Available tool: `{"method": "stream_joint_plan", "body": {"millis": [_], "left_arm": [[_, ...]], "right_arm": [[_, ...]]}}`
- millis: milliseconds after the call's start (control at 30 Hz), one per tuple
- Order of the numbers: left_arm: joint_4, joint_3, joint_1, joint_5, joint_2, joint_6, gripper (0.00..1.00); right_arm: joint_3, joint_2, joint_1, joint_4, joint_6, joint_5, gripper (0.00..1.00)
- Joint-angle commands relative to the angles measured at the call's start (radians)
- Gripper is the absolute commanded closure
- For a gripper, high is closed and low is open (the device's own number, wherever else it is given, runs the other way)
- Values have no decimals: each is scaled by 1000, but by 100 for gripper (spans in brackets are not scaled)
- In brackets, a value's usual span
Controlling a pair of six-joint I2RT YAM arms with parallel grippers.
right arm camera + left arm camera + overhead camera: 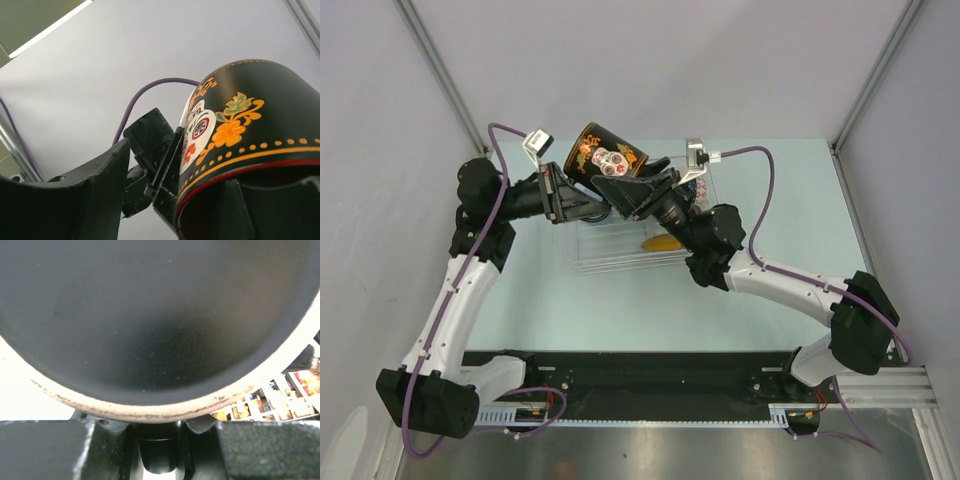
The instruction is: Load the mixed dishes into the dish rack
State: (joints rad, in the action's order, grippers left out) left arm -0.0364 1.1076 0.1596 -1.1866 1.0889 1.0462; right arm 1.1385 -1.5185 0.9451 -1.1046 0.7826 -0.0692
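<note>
The mug (605,155), dark with a red rim and orange flowers, hangs tilted in the air above the far left of the clear dish rack (610,258). My left gripper (582,192) is shut on its dark handle (157,445), and the mug's base (150,315) fills the left wrist view. My right gripper (632,192) is open at the mug's mouth. One finger (260,210) sits inside the rim and the other finger (75,200) stands well clear of the wall (250,125). A yellow plate (660,243) lies in the rack.
The rack's ribbed grid (280,400) shows below the mug, with colourful patterned ware behind it. Both grippers meet over the rack's far half. Grey walls close the table in on the left, right and back.
</note>
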Motion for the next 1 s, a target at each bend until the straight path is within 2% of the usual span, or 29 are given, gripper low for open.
{"method": "stream_joint_plan", "body": {"millis": [0,200,267,367,400,433,500,567,700,833,967], "left_arm": [[-180,52,-45,-41,-26,-2,100],[-237,98,-104,-65,-20,43,100],[-224,138,-141,-74,-9,29,100],[-17,211,-198,-70,14,-148,100],[115,297,-203,-52,22,-396,100],[397,345,-204,29,43,-531,100],[595,383,-203,85,54,-760,100],[694,370,-201,152,66,-880,100],[724,229,-189,266,54,-1026,100],[698,137,-129,373,60,-1081,100],[667,69,-72,439,75,-1086,100]], "right_arm": [[30,61,-8,6,36,-20,39],[20,87,-34,103,61,-89,31],[12,122,-49,204,60,-109,29],[-17,202,-84,395,52,-158,28],[-25,233,-95,454,40,-171,28],[-39,286,-107,568,27,-175,28],[-49,360,-130,676,-15,-152,27],[-63,470,-137,808,-103,-115,27],[-66,619,-166,960,-187,-28,26],[-69,690,-223,1069,-187,-24,25],[-77,721,-246,1100,-190,-15,25]]}}
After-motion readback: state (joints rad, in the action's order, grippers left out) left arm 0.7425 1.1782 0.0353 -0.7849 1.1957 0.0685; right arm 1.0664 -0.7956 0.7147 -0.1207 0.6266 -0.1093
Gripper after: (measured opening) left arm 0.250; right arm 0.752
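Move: The left hand already holds the big mug, whose middle is roughly 5 cm ahead of and above its fingers. The free left part of the dish rack is about 16 cm ahead and 36 below. Beside that space stand the black tray, about 17 ahead and 9 right of the hand, and the yellow plate, 11 ahead and 12 right. For the right hand, already loosened around the mug's mouth, the mug's middle is some 3 ahead, 4 left. The left hand keeps its grip on the mug, now alone: it eases left and forward, rising about 3 cm, then sinks quickly towards the left part of the rack, ending some 15 cm lower, 8 cm left and 6 forward, while rolling about 35 degrees so that the mug's base comes up and its mouth turns down. The right hand opens wider, lingers, then comes free of the mug's mouth and sweeps about 17 cm right and a little back, dipping briefly as its fingers tip down from their upward slant. ##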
